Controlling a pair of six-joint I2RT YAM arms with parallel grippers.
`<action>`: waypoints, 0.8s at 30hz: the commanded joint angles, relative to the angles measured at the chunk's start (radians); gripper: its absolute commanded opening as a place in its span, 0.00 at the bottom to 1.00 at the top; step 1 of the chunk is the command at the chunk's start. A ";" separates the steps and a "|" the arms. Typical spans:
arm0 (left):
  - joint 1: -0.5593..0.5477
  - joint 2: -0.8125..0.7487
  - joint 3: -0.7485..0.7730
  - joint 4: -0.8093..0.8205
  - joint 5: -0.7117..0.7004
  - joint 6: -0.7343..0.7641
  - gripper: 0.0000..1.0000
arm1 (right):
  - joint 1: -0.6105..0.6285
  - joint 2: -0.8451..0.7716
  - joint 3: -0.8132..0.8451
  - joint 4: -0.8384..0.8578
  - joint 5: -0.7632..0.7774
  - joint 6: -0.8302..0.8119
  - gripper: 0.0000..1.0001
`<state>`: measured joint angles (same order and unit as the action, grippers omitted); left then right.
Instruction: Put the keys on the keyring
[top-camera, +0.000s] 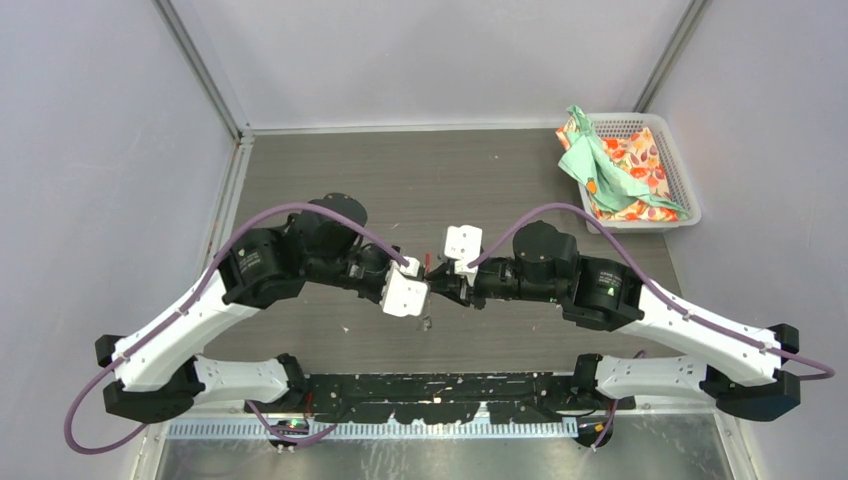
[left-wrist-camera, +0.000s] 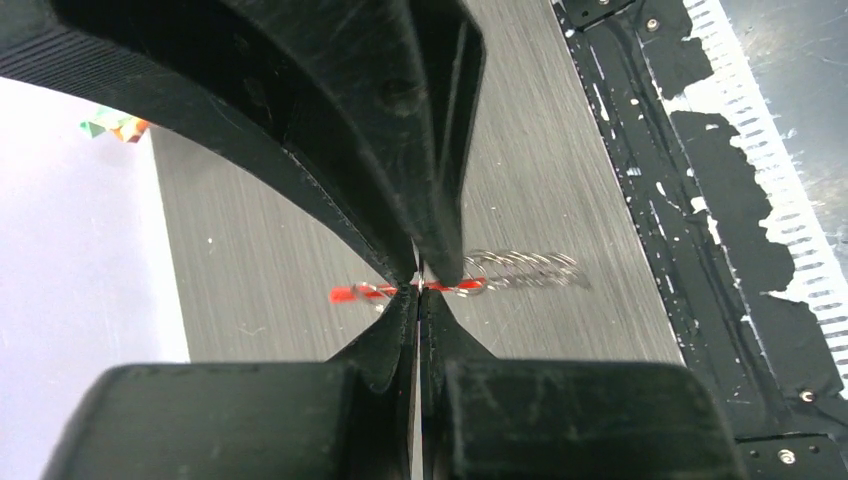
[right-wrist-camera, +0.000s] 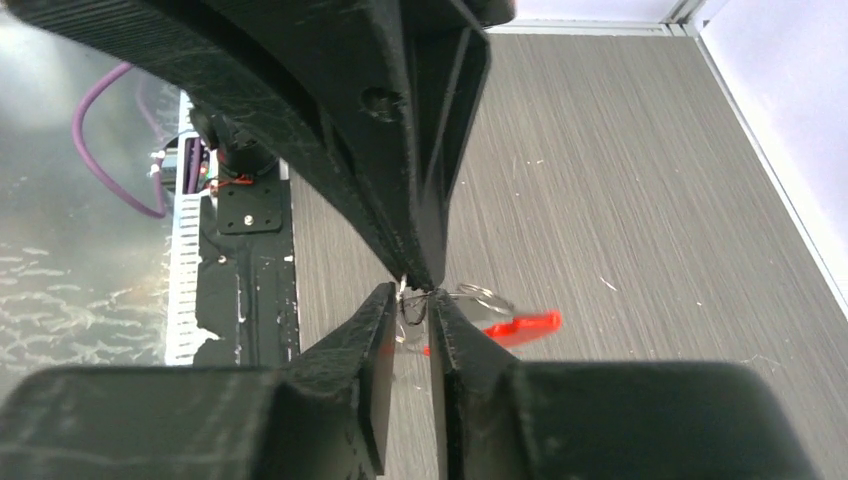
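Note:
The keyring hangs above the table between both grippers at the centre. In the left wrist view its red tab (left-wrist-camera: 345, 294) sticks out left of my left gripper (left-wrist-camera: 418, 290) and its grey coiled loop (left-wrist-camera: 525, 268) right; those jaws are shut on it. In the right wrist view my right gripper (right-wrist-camera: 414, 305) has a narrow gap between its fingers, and a thin wire loop of the keyring (right-wrist-camera: 480, 297) lies across that gap at the tips, with the red tab (right-wrist-camera: 520, 325) beyond. The keys cannot be made out. In the top view the end of the keyring's coil shows below the grippers.
A white mesh basket (top-camera: 684, 180) holding patterned cloths (top-camera: 600, 165) stands at the back right. The black base plate (top-camera: 430, 395) runs along the near edge. White walls close the table in on the left, right and back.

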<state>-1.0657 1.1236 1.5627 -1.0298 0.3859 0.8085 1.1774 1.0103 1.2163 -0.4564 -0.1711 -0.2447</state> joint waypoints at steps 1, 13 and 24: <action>-0.001 -0.025 -0.010 0.086 0.019 -0.049 0.00 | 0.008 -0.013 -0.002 0.089 0.046 0.001 0.18; -0.002 -0.050 -0.051 0.134 0.009 -0.103 0.00 | 0.011 -0.052 -0.016 0.086 0.066 -0.010 0.01; 0.011 -0.144 -0.160 0.238 0.015 -0.232 0.31 | 0.011 -0.113 -0.064 0.195 0.010 0.030 0.01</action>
<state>-1.0637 1.0203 1.4158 -0.8692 0.3786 0.6247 1.1854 0.9226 1.1446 -0.3721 -0.1242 -0.2424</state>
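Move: The keyring's wire loop is still pinched between the left fingertips, right at that hand. The loop also lies within a centimetre of the right hand, just ahead of it and between its half-closed fingers. From the left hand, the keyring's red grip sits about 3 cm ahead and 1 cm lower, with the row of other loops some 4 cm back and 3 cm lower. The green-tagged key lies on the table roughly 13 cm ahead, 15 cm to the right and 33 cm below it. The keyring's loop gets pinched by the right fingers, which edge forward slightly and shut on it while the left hand holds it nearly in place. Only then do the left fingers open about a third and let go, that wrist tilting some 10 degrees. The right hand keeps its pinch and draws the loop up and to the right, about 2 cm in all, away from the left fingers. ##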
